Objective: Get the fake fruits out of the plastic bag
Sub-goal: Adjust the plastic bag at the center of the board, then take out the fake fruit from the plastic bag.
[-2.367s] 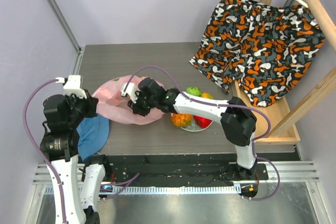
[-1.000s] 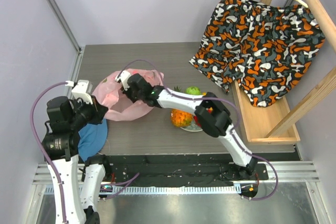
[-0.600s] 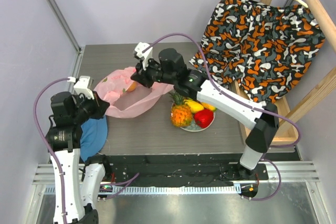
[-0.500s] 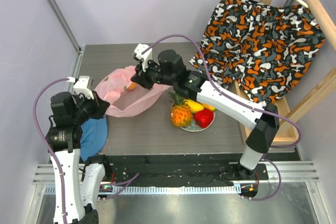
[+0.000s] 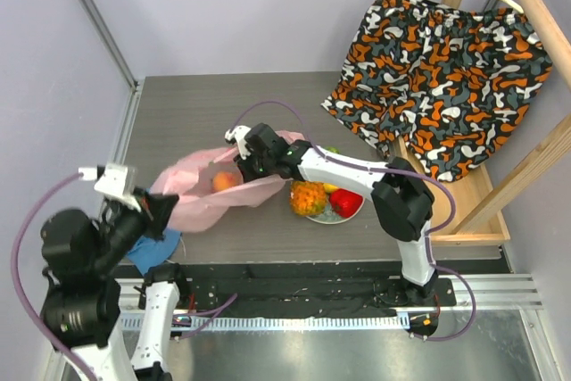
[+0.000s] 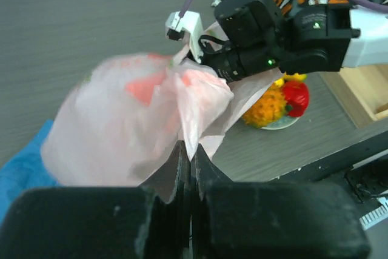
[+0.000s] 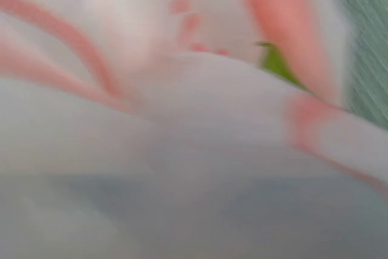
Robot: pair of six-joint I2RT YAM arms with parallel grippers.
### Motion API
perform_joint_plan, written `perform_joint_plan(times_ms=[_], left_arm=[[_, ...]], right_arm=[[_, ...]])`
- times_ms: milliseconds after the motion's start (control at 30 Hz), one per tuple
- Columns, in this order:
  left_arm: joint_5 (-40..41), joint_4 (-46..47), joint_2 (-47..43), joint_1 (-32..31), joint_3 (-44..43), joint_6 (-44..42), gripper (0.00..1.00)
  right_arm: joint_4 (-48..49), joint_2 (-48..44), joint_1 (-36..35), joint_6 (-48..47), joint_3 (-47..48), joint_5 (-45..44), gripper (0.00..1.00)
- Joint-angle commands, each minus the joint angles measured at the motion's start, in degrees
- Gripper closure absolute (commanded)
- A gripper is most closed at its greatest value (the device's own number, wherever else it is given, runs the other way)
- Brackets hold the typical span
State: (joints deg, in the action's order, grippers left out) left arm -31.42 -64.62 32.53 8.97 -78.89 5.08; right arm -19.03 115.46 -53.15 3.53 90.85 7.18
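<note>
The pink plastic bag lies stretched across the table's left half. My left gripper is shut on its near-left corner, and the left wrist view shows its fingers pinching the film of the bag. An orange peach shows through the bag. My right gripper is inside the bag's open mouth, its fingers hidden by film. The right wrist view shows mostly blurred bag film. A pineapple, a red piece and a yellow piece sit on the plate.
A blue hat lies under my left arm at the near left. Patterned cloth hangs over a wooden rack on the right. A sliver of green fruit shows behind my right arm.
My left gripper has pulled the bag's corner toward the near left, stretching it. My right arm has dropped from above the bag into its open mouth. The peach has shifted nearer.
</note>
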Motion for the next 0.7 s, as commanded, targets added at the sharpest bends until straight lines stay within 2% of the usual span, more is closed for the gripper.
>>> perform_joint_plan(times_ms=[0,100,167,300,500,600,667], left_arm=[[-1.1,-8.2,-4.4,0.5,8.4,1.9,1.00],[-0.1,-4.6,-2.0,2.4,13.8,4.8,1.00],[5.2,-4.7,1.6,3.2,16.7,6.9,1.00],[6.6,-2.4,2.1,3.3,20.1,7.0,1.00],[8.4,2.0,0.1,3.2,18.6,7.9,1.00],[8.2,1.5,0.2,3.2,20.4,8.6,1.00],[8.2,0.8,0.0,3.2,22.2,8.8,1.00]], right_arm=[[2.7,-8.7,-0.4,-0.1,1.6,2.7,0.70],[3.2,-5.1,-0.4,0.1,2.7,8.6,0.54],[4.3,-5.0,-0.6,0.2,0.6,10.7,0.47],[8.5,-4.8,-1.2,-0.1,-1.6,12.2,0.39],[5.8,-4.3,-1.3,-2.7,-3.0,14.1,0.27],[7.7,-3.4,-1.7,-2.7,-4.2,16.4,0.24],[8.0,-2.4,-3.2,-5.4,-3.8,16.0,0.13]])
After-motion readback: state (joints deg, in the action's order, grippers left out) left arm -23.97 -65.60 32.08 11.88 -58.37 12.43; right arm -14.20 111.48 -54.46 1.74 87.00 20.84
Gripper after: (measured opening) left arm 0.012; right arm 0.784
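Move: The left hand has the rim of the plastic bag pinched high up; the bag's body sits about 10 cm ahead of it, 5 cm right and 29 cm below, with the blue hat 1 cm ahead, 9 cm left and 35 cm below. From the right hand, at the bag's mouth, the orange fruit inside is about 5 cm back, 5 cm left and 5 cm down; the bumpy gourd on the plate is some 8 cm back and 16 cm right. Left lowers the pinched bag rim some 13 cm, tipping down, while right rises, then backs, fingers opening wide. ##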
